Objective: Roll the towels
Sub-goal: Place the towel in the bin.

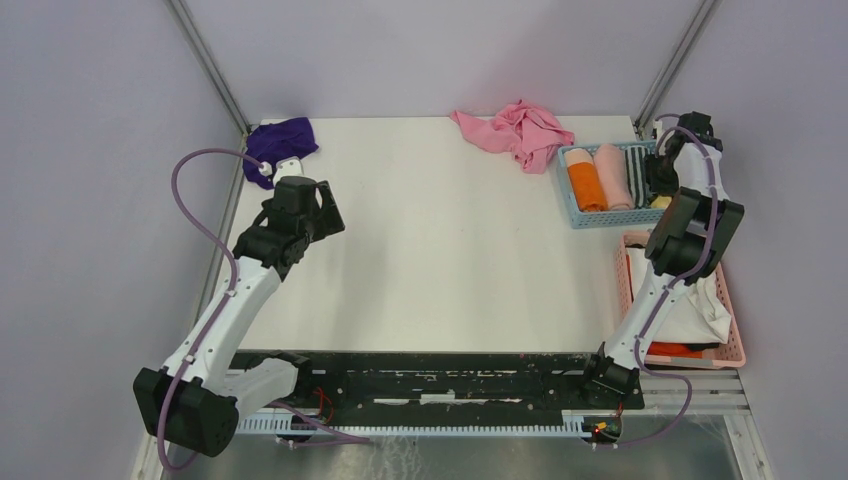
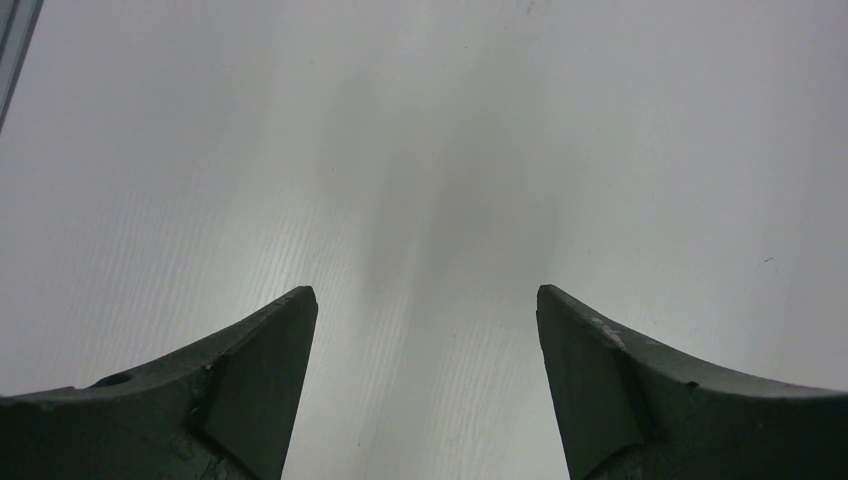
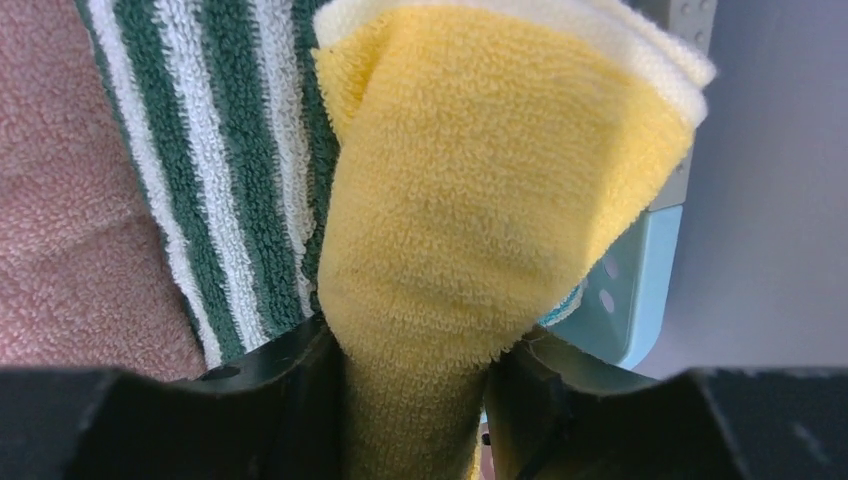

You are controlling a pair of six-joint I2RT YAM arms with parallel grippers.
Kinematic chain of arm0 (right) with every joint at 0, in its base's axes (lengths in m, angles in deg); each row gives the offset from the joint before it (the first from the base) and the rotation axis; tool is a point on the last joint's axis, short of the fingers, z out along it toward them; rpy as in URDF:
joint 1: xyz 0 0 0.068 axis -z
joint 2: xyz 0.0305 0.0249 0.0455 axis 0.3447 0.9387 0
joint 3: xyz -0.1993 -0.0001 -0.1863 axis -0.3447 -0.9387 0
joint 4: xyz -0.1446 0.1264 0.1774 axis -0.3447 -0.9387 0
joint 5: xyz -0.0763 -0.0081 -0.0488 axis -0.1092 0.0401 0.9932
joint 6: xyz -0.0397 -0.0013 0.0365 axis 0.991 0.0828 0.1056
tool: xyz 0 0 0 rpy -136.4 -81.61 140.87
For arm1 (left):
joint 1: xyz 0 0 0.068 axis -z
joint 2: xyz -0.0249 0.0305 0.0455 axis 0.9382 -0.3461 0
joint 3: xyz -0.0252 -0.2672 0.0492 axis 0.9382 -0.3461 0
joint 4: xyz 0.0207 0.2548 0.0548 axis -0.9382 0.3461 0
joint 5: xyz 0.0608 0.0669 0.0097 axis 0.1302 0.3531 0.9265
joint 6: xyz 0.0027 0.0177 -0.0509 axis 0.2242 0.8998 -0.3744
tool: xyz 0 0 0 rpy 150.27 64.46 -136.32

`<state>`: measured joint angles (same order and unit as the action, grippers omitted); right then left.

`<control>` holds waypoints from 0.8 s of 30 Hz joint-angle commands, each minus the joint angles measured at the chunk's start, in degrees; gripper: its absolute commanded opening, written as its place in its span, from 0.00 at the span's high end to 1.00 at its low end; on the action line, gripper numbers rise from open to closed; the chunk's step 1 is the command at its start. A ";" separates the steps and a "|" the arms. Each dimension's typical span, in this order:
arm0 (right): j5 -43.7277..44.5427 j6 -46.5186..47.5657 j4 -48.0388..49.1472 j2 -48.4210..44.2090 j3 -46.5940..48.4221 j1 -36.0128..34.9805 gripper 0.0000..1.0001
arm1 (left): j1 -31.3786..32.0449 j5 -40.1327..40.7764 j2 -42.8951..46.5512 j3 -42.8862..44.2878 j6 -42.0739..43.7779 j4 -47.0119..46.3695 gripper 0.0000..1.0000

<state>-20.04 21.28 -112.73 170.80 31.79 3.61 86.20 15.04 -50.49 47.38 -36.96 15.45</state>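
My right gripper [image 1: 660,186] [image 3: 415,345] reaches into the blue basket [image 1: 574,214], its jaws pressed against both sides of a rolled yellow towel [image 3: 500,170] [image 1: 661,201]. Beside that roll in the basket stands a green-and-white striped towel [image 3: 230,150] [image 1: 636,176], rolled too. A purple towel [image 1: 283,138] lies crumpled at the table's far left corner. My left gripper [image 1: 325,210] [image 2: 427,295] hovers open over bare white table just in front of the purple towel, with nothing between its fingers.
The blue basket also holds a pink roll [image 1: 611,176] and an orange roll [image 1: 585,186]. A crumpled pink cloth [image 1: 520,130] lies at the far middle. A pink tray [image 1: 735,330] at the right edge holds white fabric [image 1: 690,310].
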 commanded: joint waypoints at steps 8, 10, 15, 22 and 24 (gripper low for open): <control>-3.31 -2.11 1.50 -5.24 -2.34 0.31 0.37 | -0.25 0.07 2.36 -0.01 2.01 -1.86 0.13; -3.55 -2.40 1.68 -6.13 -2.42 0.25 0.36 | -0.28 0.09 2.58 -0.18 2.08 -1.97 0.13; -4.27 -2.64 2.94 -9.10 -3.31 0.35 0.28 | -0.28 -0.34 3.06 -0.47 2.72 -2.43 0.13; -4.46 -3.06 4.55 -13.14 -5.93 0.40 0.20 | -0.25 -1.52 4.22 -1.37 3.42 -3.67 0.12; -4.14 -3.56 4.95 -14.21 -6.72 0.42 0.15 | -0.28 -2.09 4.57 -1.54 3.77 -3.98 0.12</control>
<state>-23.32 19.13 -110.63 161.62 26.13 4.11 86.20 14.38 -47.62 46.13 -36.61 14.82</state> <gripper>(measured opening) 0.816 0.874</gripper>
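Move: The yellow towel lies between the right hand's fingers, already down in the blue bin, its middle about 2 cm ahead of them and 2 cm lower. To the left of the fingers and about level with them ahead stand the striped roll, some 5 cm off, and the pink roll, about 11 cm off, both a couple of centimetres lower. From the left hand the yellow towel lies roughly 75 cm to the right, 12 cm ahead and 15 cm lower. The right hand, its fingers already part-way open around the yellow towel, spreads them on to nearly full width so that they come free of its sides. It rises straight up out of the blue bin by about 4 cm, slowly at first and then faster, easing about 1 cm left towards the striped roll late on while the wrist tips the fingertips some 5 degrees forward. ##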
